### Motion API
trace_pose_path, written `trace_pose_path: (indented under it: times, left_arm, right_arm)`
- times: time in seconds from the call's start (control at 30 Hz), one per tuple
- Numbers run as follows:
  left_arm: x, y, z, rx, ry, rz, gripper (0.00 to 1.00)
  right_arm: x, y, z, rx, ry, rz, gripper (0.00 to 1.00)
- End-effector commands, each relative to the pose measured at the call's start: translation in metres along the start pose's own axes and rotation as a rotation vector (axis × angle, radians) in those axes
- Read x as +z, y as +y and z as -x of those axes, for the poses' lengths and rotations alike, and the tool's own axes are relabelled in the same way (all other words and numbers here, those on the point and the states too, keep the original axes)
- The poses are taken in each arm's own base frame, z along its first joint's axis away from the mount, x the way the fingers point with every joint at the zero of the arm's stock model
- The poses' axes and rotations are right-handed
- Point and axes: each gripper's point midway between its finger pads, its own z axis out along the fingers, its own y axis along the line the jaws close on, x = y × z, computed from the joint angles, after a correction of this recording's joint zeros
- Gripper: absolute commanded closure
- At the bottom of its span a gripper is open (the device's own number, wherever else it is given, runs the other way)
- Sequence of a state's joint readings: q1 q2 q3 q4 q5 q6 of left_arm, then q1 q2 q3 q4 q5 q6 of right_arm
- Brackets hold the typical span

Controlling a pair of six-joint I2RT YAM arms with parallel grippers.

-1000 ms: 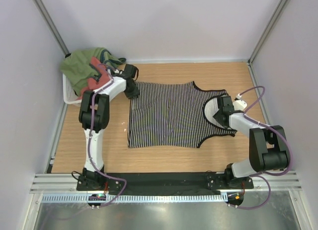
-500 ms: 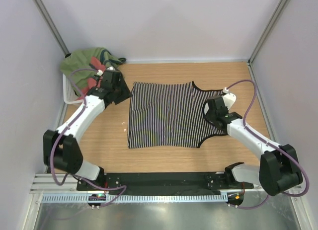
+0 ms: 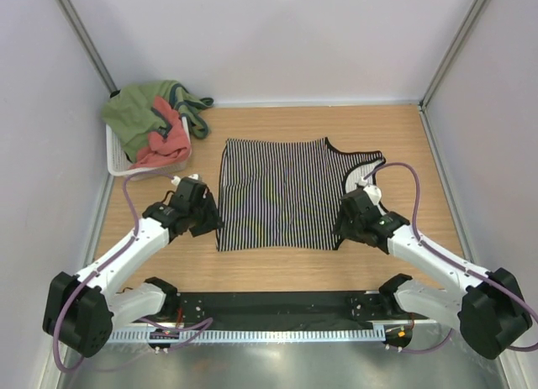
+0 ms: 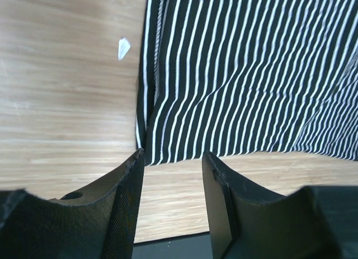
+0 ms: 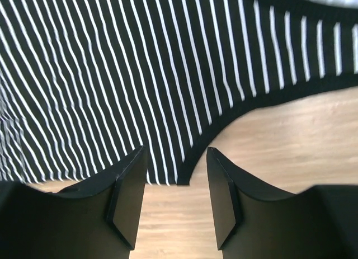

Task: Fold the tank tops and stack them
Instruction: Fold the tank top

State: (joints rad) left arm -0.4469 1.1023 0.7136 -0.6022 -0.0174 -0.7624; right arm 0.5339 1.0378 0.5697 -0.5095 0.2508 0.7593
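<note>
The black-and-white striped tank top (image 3: 282, 191) lies spread flat in the middle of the table, its neck and straps toward the right. My left gripper (image 3: 210, 223) hovers at its near left corner, open and empty; in the left wrist view the corner of the striped top (image 4: 246, 74) lies just ahead of the gripper (image 4: 170, 158). My right gripper (image 3: 341, 229) is at the near right corner, also open and empty; in the right wrist view the armhole edge of the striped top (image 5: 112, 74) sits just beyond the gripper (image 5: 174, 155). The salmon-red tank top (image 3: 164, 141) is bunched in the basket.
A white basket (image 3: 113, 160) stands at the far left with an olive-green garment (image 3: 134, 112) heaped over the salmon-red one. Walls close in the table on the left, back and right. A small white scrap (image 4: 123, 47) lies on the wood by the top's left edge.
Both arms have drawn back toward the near side. The left gripper went from the top's far left corner to its near left corner, the right gripper from the neckline to the near right corner.
</note>
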Motion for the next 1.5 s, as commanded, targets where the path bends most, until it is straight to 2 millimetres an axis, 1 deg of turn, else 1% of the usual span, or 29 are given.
trace_pose_path:
  times: [0.0, 0.03, 0.1, 0.13, 0.17, 0.23, 0.27, 0.3, 0.47, 0.67, 0.7, 0.73, 0.8, 0.83, 0.9, 0.93, 0.97, 1.07, 1.23, 1.33, 1.43, 1.47]
  left_arm:
    - [-0.002, -0.003, -0.016, -0.019, 0.031, -0.041, 0.53]
    - [-0.002, -0.005, -0.02, -0.012, 0.035, -0.047, 0.53]
    - [0.0, -0.003, -0.025, -0.03, 0.042, -0.043, 0.53]
    - [0.0, -0.002, -0.028, -0.031, 0.045, -0.037, 0.53]
    - [0.002, 0.002, -0.03, -0.034, 0.047, -0.028, 0.52]
    - [0.005, 0.003, -0.033, -0.039, 0.05, -0.026, 0.5]
    - [0.008, 0.008, -0.031, -0.04, 0.035, -0.002, 0.5]
    - [0.009, 0.009, -0.032, -0.04, 0.035, 0.0, 0.5]
    - [0.019, 0.01, -0.039, -0.057, 0.044, -0.015, 0.5]
    - [0.027, 0.016, -0.045, -0.054, 0.06, 0.001, 0.51]
    - [0.026, 0.011, -0.049, -0.056, 0.081, -0.023, 0.52]
    - [0.026, 0.012, -0.05, -0.057, 0.087, -0.025, 0.52]
    - [0.027, 0.012, -0.053, -0.059, 0.094, -0.033, 0.53]
    - [0.028, 0.014, -0.054, -0.059, 0.095, -0.027, 0.53]
    - [0.028, 0.017, -0.056, -0.059, 0.093, -0.021, 0.53]
    - [0.029, 0.019, -0.057, -0.059, 0.093, -0.012, 0.53]
    - [0.03, 0.021, -0.059, -0.057, 0.095, -0.01, 0.53]
    - [0.031, 0.022, -0.061, -0.059, 0.102, -0.008, 0.53]
    - [0.034, 0.019, -0.065, -0.064, 0.124, -0.023, 0.55]
    - [0.039, 0.023, -0.065, -0.073, 0.119, 0.0, 0.6]
    - [0.044, 0.023, -0.065, -0.077, 0.111, -0.001, 0.72]
    - [0.045, 0.023, -0.066, -0.08, 0.114, -0.001, 0.84]
  right_arm:
    - [-0.006, 0.002, -0.017, 0.022, 0.046, 0.028, 0.48]
    - [-0.006, -0.001, -0.021, 0.022, 0.054, 0.029, 0.48]
    - [-0.007, 0.0, -0.029, 0.017, 0.08, 0.042, 0.5]
    - [-0.006, -0.002, -0.034, 0.014, 0.093, 0.038, 0.53]
    - [-0.006, -0.002, -0.036, 0.01, 0.099, 0.039, 0.53]
    - [-0.004, -0.003, -0.042, 0.004, 0.115, 0.047, 0.57]
    - [-0.002, -0.003, -0.045, 0.002, 0.125, 0.046, 0.58]
    - [-0.002, -0.003, -0.049, -0.003, 0.139, 0.051, 0.6]
    - [0.004, -0.002, -0.057, -0.027, 0.163, 0.041, 0.6]
    - [0.011, 0.0, -0.055, -0.039, 0.156, 0.029, 0.62]
    - [0.013, -0.002, -0.056, -0.042, 0.159, 0.017, 0.62]
    - [0.013, -0.002, -0.056, -0.043, 0.158, 0.013, 0.71]
    - [0.014, -0.002, -0.056, -0.047, 0.159, 0.009, 0.8]
    - [0.014, -0.002, -0.056, -0.046, 0.158, 0.009, 0.87]
    - [0.014, -0.002, -0.055, -0.046, 0.152, 0.008, 0.88]
    - [0.014, -0.002, -0.055, -0.047, 0.151, 0.008, 0.95]
    - [0.014, -0.002, -0.054, -0.044, 0.149, 0.008, 0.97]
    - [0.013, 0.0, -0.054, -0.045, 0.151, 0.016, 0.98]
    - [0.012, 0.002, -0.052, -0.045, 0.143, 0.023, 0.99]
    - [0.01, 0.004, -0.051, -0.04, 0.141, 0.033, 0.99]
    - [0.009, 0.005, -0.049, -0.037, 0.133, 0.037, 0.99]
    - [0.008, 0.004, -0.049, -0.039, 0.134, 0.035, 0.99]
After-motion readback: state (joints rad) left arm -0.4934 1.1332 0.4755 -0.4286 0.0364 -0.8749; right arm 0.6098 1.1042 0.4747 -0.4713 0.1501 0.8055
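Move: The tank top's near left corner is about 4 cm back, 1 cm to the right and 7 cm below the left hand; the basket stands some 32 cm ahead and 24 cm left of that hand. For the right hand, the near right corner is about 4 cm back, 2 cm left and 4 cm below. The neck opening is roughly 17 cm ahead and 6 cm right of the right hand, and the tank top's middle about 13 cm ahead and 17 cm left. Down and back, both hands sink onto the tank top's near edge, the left about 7 cm down and 4 back, the right 4 down and 4 back while drifting left, its fingers tipping to point more steeply down. The right gets there first, shuts on the near right corner and stays; the left descends more slowly and only at the end closes on the near left corner, pinching it. ##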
